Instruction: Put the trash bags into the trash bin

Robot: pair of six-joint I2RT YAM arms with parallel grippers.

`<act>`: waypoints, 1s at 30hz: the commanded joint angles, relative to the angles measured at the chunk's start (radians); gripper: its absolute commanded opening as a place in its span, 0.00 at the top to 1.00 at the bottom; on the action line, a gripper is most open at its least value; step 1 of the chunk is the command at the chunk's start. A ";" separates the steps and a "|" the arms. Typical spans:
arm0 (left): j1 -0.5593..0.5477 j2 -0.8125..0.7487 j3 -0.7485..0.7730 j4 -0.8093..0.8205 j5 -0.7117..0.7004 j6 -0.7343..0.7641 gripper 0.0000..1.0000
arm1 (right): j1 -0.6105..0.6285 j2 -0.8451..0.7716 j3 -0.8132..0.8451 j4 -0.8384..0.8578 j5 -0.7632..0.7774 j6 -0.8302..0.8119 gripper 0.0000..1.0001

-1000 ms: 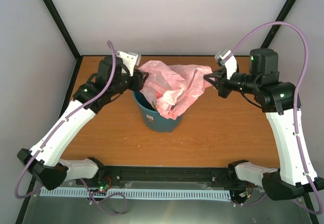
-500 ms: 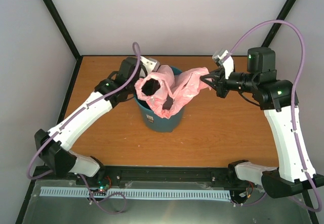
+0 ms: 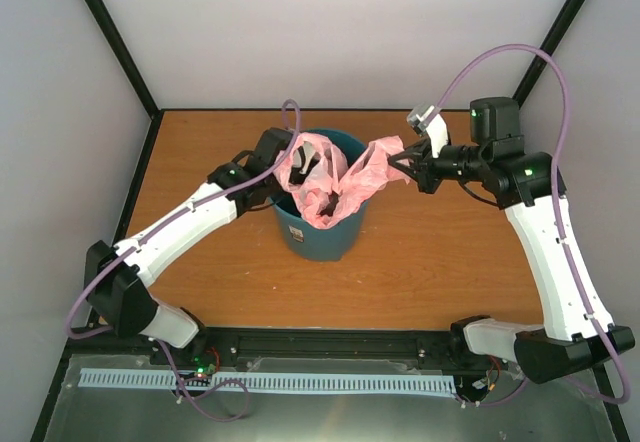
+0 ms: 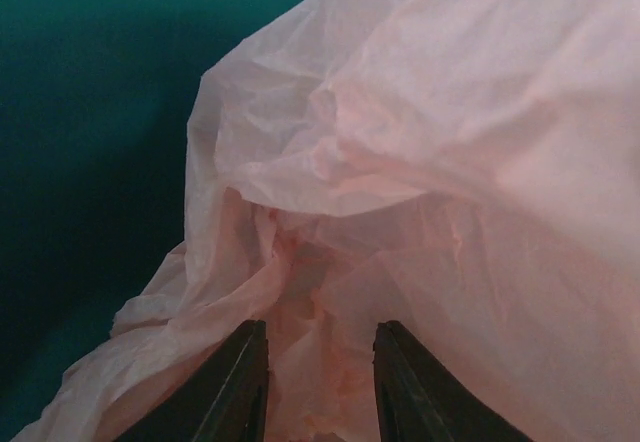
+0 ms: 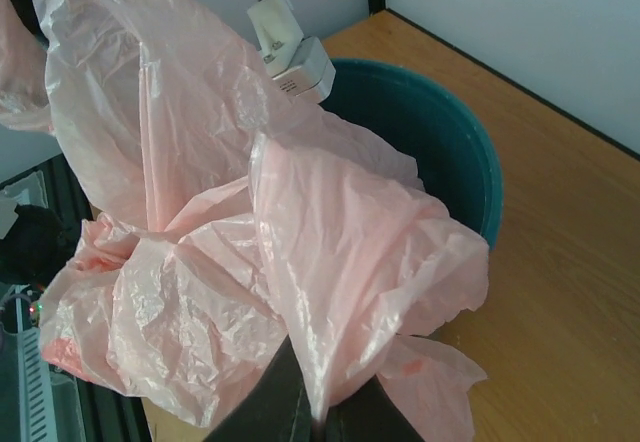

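The teal trash bin (image 3: 315, 242) stands upright mid-table. The pink trash bag (image 3: 340, 177) is bunched over its mouth and hangs partly inside. My left gripper (image 3: 300, 167) reaches into the bin's mouth from the left. In the left wrist view its fingers (image 4: 318, 362) stand apart with pink film (image 4: 450, 162) loose between them and the bin's teal inner wall (image 4: 80, 112) beside. My right gripper (image 3: 398, 158) is shut on a gathered edge of the bag just right of the rim. The right wrist view shows the pinch (image 5: 320, 412), the bag (image 5: 300, 262) and the bin (image 5: 440, 132).
The wooden table (image 3: 460, 262) is bounded by white walls and black corner posts (image 3: 115, 42). Purple cables (image 3: 500, 57) loop above both arms. The left wrist's white camera housing (image 5: 290, 52) sits at the left side of the bin's mouth. A black rail (image 3: 330, 342) runs along the near edge.
My left gripper has moved right from the bin's left side into its mouth, carrying the bag in. The bag has collapsed from spread wide to bunched. My right gripper has shifted slightly left.
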 commanded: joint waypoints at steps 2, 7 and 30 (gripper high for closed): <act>-0.008 0.014 -0.057 0.053 -0.007 -0.025 0.70 | -0.005 0.013 -0.030 0.030 -0.023 -0.001 0.97; -0.008 0.022 -0.087 0.074 -0.007 -0.034 0.70 | -0.004 0.025 -0.050 0.030 -0.019 -0.006 0.97; 0.019 -0.265 0.015 -0.026 -0.282 -0.087 0.32 | -0.003 -0.021 -0.079 0.029 -0.035 -0.006 0.97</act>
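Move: The left hand, pointing down to its right, is at the folds of the pink trash bag. The bag's middle lies about 2 cm to its right and a couple below; the bin stands around it, centred roughly 1 cm to its left and 10 below. The right hand pinches the bag's right corner; from there the bin's middle is some 5 cm ahead, 14 left and 24 below, the bag's middle about 4 ahead, 11 left and 15 below. Downward first, the left hand sinks about 3.5 cm farther into the bag folds in the bin, then opens its part-open fingers wide and draws back up some 11 cm and 5 cm or so to the left, towards the bin's left rim, its fingertips tilting up. The right hand keeps its pinch on the bag's corner and lowers it a few centimetres, easing back up slightly at the end. ##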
